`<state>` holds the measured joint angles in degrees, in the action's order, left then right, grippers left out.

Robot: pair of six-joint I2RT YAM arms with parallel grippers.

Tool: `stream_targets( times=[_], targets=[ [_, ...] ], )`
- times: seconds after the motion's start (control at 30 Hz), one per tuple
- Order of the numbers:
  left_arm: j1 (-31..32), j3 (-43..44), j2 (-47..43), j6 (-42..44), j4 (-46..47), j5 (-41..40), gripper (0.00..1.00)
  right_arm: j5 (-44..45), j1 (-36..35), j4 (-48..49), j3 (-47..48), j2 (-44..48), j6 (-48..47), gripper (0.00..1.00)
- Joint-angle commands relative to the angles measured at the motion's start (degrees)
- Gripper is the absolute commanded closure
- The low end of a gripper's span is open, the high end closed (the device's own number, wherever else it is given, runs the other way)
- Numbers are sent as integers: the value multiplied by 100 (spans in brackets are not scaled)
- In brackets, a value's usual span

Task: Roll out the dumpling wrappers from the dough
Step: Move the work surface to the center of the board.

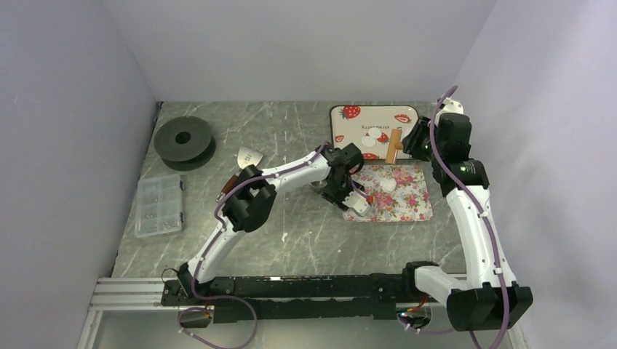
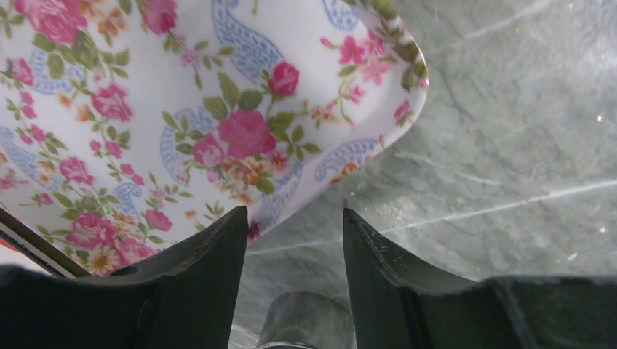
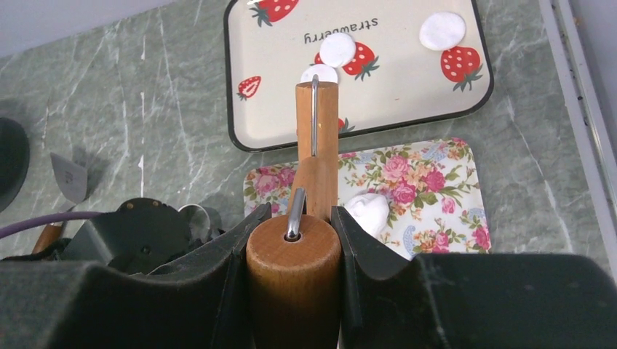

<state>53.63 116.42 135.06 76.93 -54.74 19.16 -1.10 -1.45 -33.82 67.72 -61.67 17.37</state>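
Three dumpling wrappers (image 3: 442,30) (image 3: 337,49) (image 3: 319,74) lie as white discs on the strawberry tray (image 3: 407,94), which sits at the back (image 1: 349,134). A white lump of dough (image 3: 369,211) (image 1: 388,184) rests on the floral tray (image 1: 407,207). My right gripper (image 3: 298,211) (image 1: 407,145) is shut on a wooden rolling pin (image 3: 314,145) (image 1: 393,147), held above both trays. The left gripper (image 2: 295,214) (image 1: 348,195) hovers open at the floral tray's (image 2: 145,87) near-left corner. A metal ring cutter (image 2: 305,320) (image 3: 196,217) stands on the table low between its fingers.
A black spool (image 1: 183,138) sits at the back left, a clear compartment box (image 1: 158,205) at the left edge. A scraper with a wooden handle (image 1: 249,156) lies behind the left arm. Grey walls close in both sides.
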Motion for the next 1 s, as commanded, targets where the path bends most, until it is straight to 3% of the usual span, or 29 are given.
stream_targets(
  times=[0.0,0.07,0.2,0.37,0.57,0.77,0.97],
  targets=[
    [-26,71,-52,690,-406,-41,45,-154,22,342,3,224,-58,100],
    [-21,-90,-49,782,-241,-212,46,-242,22,412,-36,218,-37,100],
    [-2,-385,-30,1030,-274,-289,71,-367,22,389,-25,199,-12,100],
    [-41,-856,-353,1333,-597,-166,85,-529,22,156,103,158,-127,100],
    [-205,-1500,-806,2243,-1038,-612,100,-1095,22,-517,344,-152,-260,100],
    [-530,-2150,-1287,2830,-1470,-724,100,-1762,-124,-974,302,-236,-561,100],
    [-984,-2989,-1797,3145,-1479,-973,100,-704,-1705,-455,-85,255,-1411,100]
  ],
)
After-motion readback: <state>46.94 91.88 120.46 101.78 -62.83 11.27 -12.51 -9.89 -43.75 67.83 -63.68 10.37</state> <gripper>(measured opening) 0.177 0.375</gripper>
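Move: The left hand, low over the table, has its open fingers at the work surface's left edge; its middle lies about 14 cm to the right, 1 cm back and 2 cm below. On it, the dough sits 14 cm right and 1 cm ahead; a small glass stands some 6 cm left and 3 cm ahead. From the right hand, holding the roller, the work surface's middle is 4 cm left, 4 cm back and 27 cm below. Left hand pinches the work surface's left edge and drags it some 13 cm left; right follows with the roller. ##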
